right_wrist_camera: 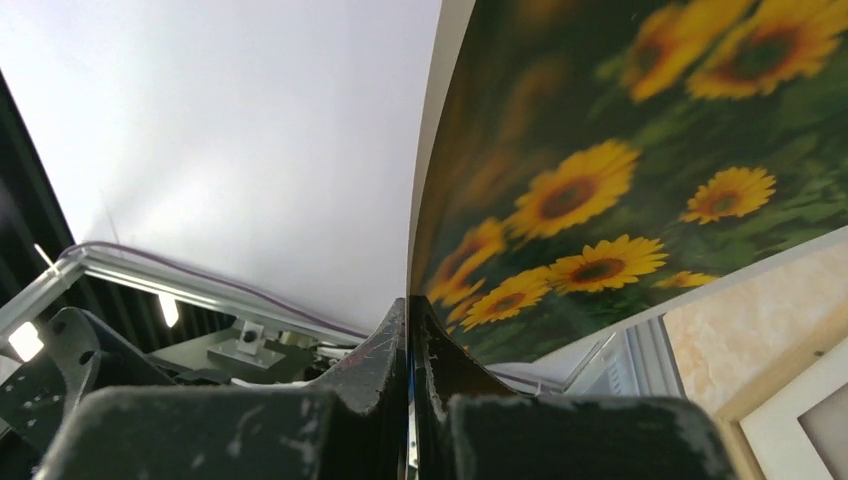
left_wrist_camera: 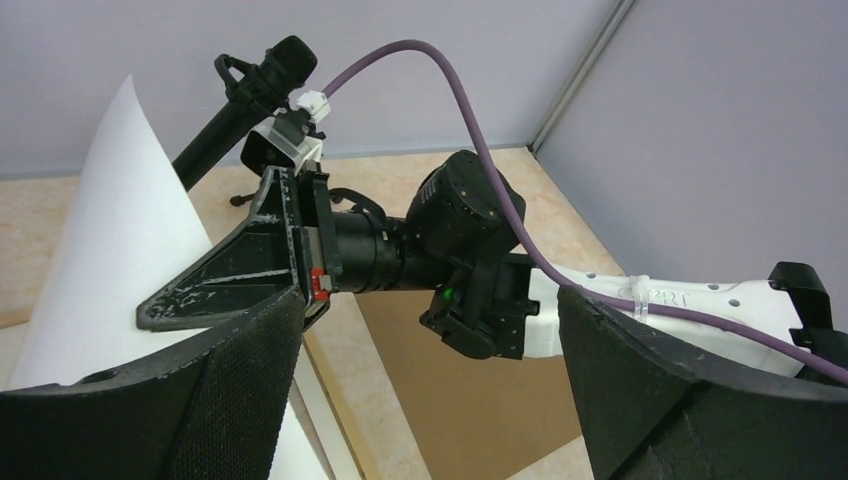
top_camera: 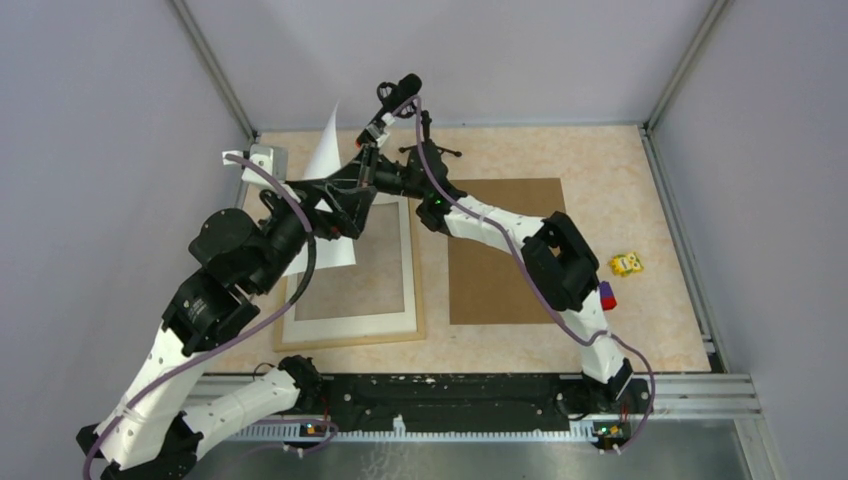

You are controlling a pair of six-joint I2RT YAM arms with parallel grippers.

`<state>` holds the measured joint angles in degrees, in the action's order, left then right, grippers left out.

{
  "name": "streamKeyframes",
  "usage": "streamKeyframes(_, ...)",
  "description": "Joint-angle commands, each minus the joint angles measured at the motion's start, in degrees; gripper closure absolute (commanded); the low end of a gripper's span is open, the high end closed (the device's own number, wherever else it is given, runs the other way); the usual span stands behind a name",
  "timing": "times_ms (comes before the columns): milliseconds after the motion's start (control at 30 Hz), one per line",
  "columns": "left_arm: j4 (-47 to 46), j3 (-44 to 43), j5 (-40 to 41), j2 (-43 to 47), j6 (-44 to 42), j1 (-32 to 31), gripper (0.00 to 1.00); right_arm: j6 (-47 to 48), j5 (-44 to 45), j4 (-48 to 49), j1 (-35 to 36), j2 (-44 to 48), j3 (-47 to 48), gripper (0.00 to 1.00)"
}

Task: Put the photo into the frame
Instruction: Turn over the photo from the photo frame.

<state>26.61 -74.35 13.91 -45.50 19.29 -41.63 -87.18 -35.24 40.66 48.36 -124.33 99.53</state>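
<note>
The photo point(right_wrist_camera: 600, 180), sunflowers on dark green, stands curled upright; its white back point(top_camera: 325, 150) faces left. My right gripper point(right_wrist_camera: 410, 312) is shut on the photo's edge and holds it above the left part of the frame; in the top view this gripper point(top_camera: 350, 168) is at the sheet's right side. The frame point(top_camera: 420, 300), thin light wood, lies flat on the table. My left gripper point(left_wrist_camera: 430, 420) is open with nothing between its fingers. It hovers beside the right gripper's fingers point(left_wrist_camera: 230, 270) and points at them; in the top view the left gripper point(top_camera: 335, 205) is over the frame.
A white mat point(top_camera: 350, 312) lies inside the frame. A brown backing board point(top_camera: 505, 250) lies flat to its right. A small yellow toy point(top_camera: 626, 263) and a red-and-purple piece point(top_camera: 607, 297) sit further right. A black stand point(top_camera: 428, 140) rises at the back, near the walls.
</note>
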Motion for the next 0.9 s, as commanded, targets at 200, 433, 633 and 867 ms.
streamKeyframes(200,-1.7,-1.79,1.23,0.41,-1.7,-0.03,0.01,4.25,-0.62,-6.0,1.21,-5.35,8.0,1.0)
streamKeyframes(433,-1.08,-1.43,1.86,0.63,-1.97,0.04,0.01,8.17,1.51,-1.74,0.14,-0.92,-10.76,1.0)
streamKeyframes(633,-1.78,-0.78,1.75,0.39,-2.13,0.01,0.01,8.75,2.93,3.67,-1.6,2.61,-25.62,1.0)
streamKeyframes(867,-2.04,-0.23,1.41,-0.08,-1.94,-0.01,0.01,12.38,6.61,3.06,-2.13,4.65,-32.53,1.0)
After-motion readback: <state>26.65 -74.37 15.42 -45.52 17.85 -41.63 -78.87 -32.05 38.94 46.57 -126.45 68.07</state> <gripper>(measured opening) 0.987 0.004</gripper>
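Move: The right hand holds the raised photo by its right-hand edge, roughly 30 cm above the table. The middle of the picture frame lies almost straight below, only some 2 cm to its left and 1 cm back. The brown board lies flat about 33 cm to the hand's right and 3 cm ahead; the microphone stand is some 28 cm ahead and 17 cm right, about 22 cm lower. From the left hand, the frame's middle is about 7 cm ahead, 6 cm left and 41 cm below. Still pinching the photo's edge in its shut fingers, the right hand eases a couple of centimetres left, then swings down about 26 cm towards the frame, drifting back to the right by some 8 cm and slowing at the bottom. The wrist turns about 30 degrees on the way, the fingertips going from slightly up to slightly down. ##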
